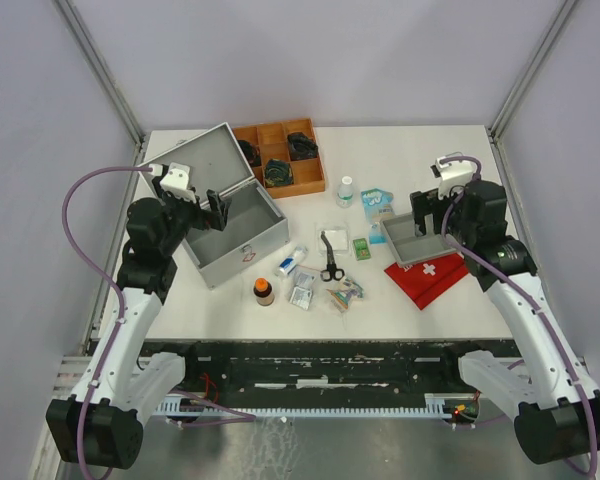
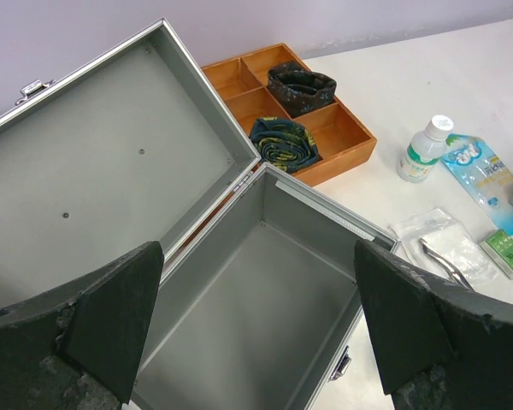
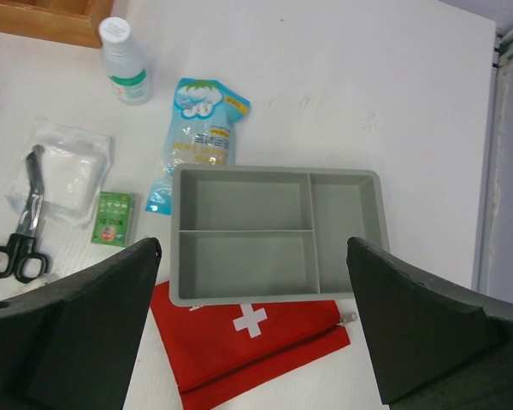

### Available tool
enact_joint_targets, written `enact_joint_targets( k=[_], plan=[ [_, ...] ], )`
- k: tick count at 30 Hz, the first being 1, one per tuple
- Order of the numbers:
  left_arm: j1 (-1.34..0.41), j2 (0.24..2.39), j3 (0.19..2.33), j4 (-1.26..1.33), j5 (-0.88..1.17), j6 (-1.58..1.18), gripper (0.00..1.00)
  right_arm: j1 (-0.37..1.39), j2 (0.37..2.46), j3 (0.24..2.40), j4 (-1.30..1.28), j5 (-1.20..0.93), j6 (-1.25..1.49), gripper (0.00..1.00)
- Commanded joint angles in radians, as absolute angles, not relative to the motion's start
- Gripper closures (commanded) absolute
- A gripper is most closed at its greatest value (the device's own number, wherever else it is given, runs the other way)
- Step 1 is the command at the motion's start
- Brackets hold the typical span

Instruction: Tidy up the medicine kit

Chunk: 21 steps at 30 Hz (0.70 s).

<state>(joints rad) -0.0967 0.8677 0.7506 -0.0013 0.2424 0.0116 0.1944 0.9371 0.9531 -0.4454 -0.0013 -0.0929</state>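
Note:
The medicine kit (image 1: pixel 248 252), a silver-grey metal case, stands open at the left, its lid (image 1: pixel 192 165) tilted back and its inside (image 2: pixel 265 290) bare. My left gripper (image 1: pixel 212 211) hangs open just above the case, with both fingers (image 2: pixel 111 316) spread over the cavity and nothing between them. My right gripper (image 1: pixel 427 213) is open over the small grey tray (image 1: pixel 400 252), whose three compartments (image 3: pixel 274 172) hold nothing. A red pouch with a white cross (image 3: pixel 256 346) lies partly under that tray.
Loose items lie between the case and the tray: scissors (image 1: pixel 331 262) on a clear bag, a white bottle (image 1: pixel 346 192), a blue packet (image 1: pixel 377 203), a green box (image 1: pixel 362 248), a brown bottle (image 1: pixel 264 291) and small packets (image 1: pixel 342 292). A wooden compartment tray (image 1: pixel 308 182) sits behind.

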Motion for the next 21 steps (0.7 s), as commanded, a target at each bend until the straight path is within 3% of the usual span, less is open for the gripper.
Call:
enact_joint_targets(
  k=[1, 6, 11, 21],
  plan=[
    [-0.092, 0.858, 0.771, 0.027, 0.263, 0.063, 0.01, 0.192, 0.964, 0.995, -0.46, 0.144, -0.144, 0.0],
    [-0.092, 0.859, 0.772, 0.025, 0.294, 0.063, 0.01, 0.184, 1.088, 1.04, -0.538, 0.255, -0.214, 0.0],
    [-0.092, 0.858, 0.771, 0.025, 0.302, 0.062, 0.01, 0.095, 1.216, 1.033, -0.547, 0.148, -0.248, 0.03],
    [-0.092, 0.858, 0.772, 0.024, 0.312, 0.063, 0.01, -0.023, 1.506, 1.125, -0.646, -0.034, -0.348, 0.25]
  ],
)
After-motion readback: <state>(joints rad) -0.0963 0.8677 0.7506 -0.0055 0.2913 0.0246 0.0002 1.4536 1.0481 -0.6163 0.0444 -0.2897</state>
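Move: The grey tray's middle lies about 8 cm to the right of the right hand, 2 cm ahead and roughly 20 cm below. The red pouch sticks out from under its near side, some 14 cm nearer than the tray's middle. From this hand the blue packet is about 10 cm ahead and 9 cm left, the green box 15 cm left and 2 cm back. For the left hand the tray is level, some 65 cm to the right. Heading down for the grey tray, the right hand swoops about 15 cm lower and 8 cm to the right, slowly at first, then fast, easing forward a little early on. The wrist tips the fingers down by some 30 degrees and the left side dips. Late in the descent the wide-open fingers begin to close, still well apart; no contact with the tray can be made out. ##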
